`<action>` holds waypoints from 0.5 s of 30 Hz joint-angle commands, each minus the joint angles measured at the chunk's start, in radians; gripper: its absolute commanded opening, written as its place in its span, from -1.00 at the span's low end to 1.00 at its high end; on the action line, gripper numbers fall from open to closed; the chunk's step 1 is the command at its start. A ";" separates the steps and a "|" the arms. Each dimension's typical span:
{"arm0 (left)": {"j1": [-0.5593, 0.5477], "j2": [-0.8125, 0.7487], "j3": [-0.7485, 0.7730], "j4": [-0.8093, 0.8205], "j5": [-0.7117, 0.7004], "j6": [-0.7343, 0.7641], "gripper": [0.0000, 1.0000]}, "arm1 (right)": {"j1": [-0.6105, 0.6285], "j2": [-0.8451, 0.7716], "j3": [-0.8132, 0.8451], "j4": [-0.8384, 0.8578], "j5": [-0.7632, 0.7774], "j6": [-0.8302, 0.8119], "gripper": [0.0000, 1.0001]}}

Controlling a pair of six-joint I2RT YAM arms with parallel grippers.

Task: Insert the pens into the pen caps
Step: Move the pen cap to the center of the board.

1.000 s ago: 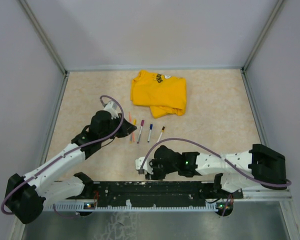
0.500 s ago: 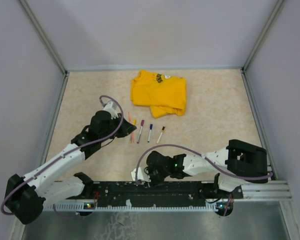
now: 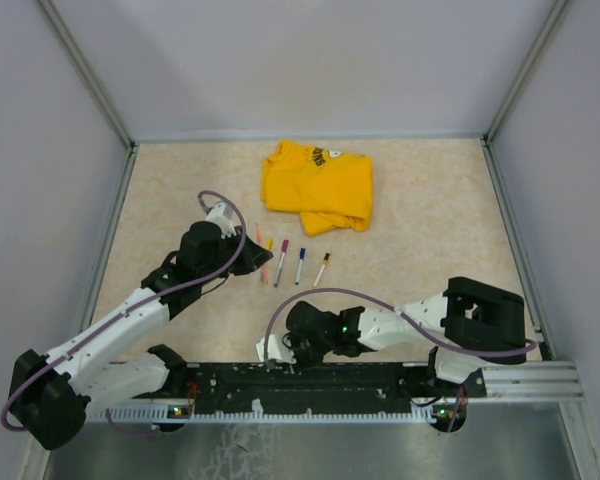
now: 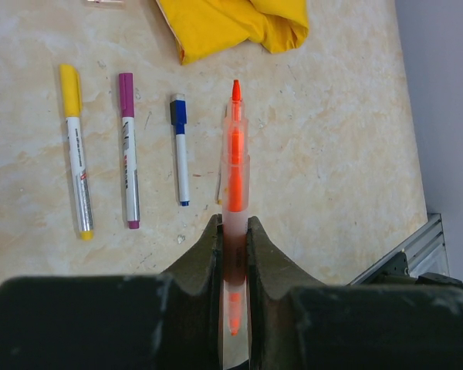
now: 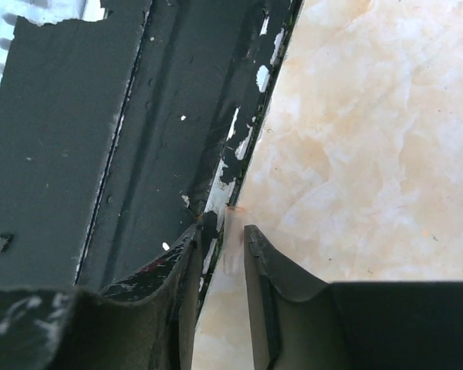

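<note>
My left gripper (image 4: 233, 223) is shut on an uncapped pen (image 4: 235, 154) with a translucent barrel and an orange tip that points away from me, held above the table. Four capped pens lie in a row beside it: yellow (image 4: 76, 150), magenta (image 4: 128, 146), blue and black. In the top view this gripper (image 3: 242, 258) hovers left of the row of pens (image 3: 280, 262). My right gripper (image 5: 228, 225) is low at the table's near edge. A small translucent pen cap (image 5: 231, 240) lies between its jaws against the right finger, with a gap on the left, so the gripper is open.
A folded yellow T-shirt (image 3: 318, 185) lies at the back of the table. The black rail (image 5: 139, 131) with chipped paint runs along the near edge, right beside my right gripper (image 3: 273, 356). Grey walls enclose the table on three sides.
The right arm has swung left and down to the near rail, and its jaws have narrowed around the cap. The left arm and its orange pen have not moved.
</note>
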 commanded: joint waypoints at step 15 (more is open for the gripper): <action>0.006 -0.013 0.033 -0.015 -0.015 0.022 -1.00 | -0.031 -0.101 0.011 -0.082 0.132 -0.014 -0.88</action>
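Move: The pen cap lies right at my right hand, between its open fingertips on the board's front edge, about 1 cm left of the hand point and 1 cm below. The blue-capped pen is some 22 cm straight ahead, and the purple one equally far out and 3 cm to the left; the yellow one is 23 cm ahead, 7 cm left. From my left hand the cap lies roughly 21 cm back, 7 cm right and 17 cm down. I close my right fingers on the clear pen cap and pinch it between the tips, keeping the hand nearly in place at the board's front edge with only a few degrees of roll. Once shut on it, I start carrying it forward, about 1 cm, away from the dark rail and in over the board. ##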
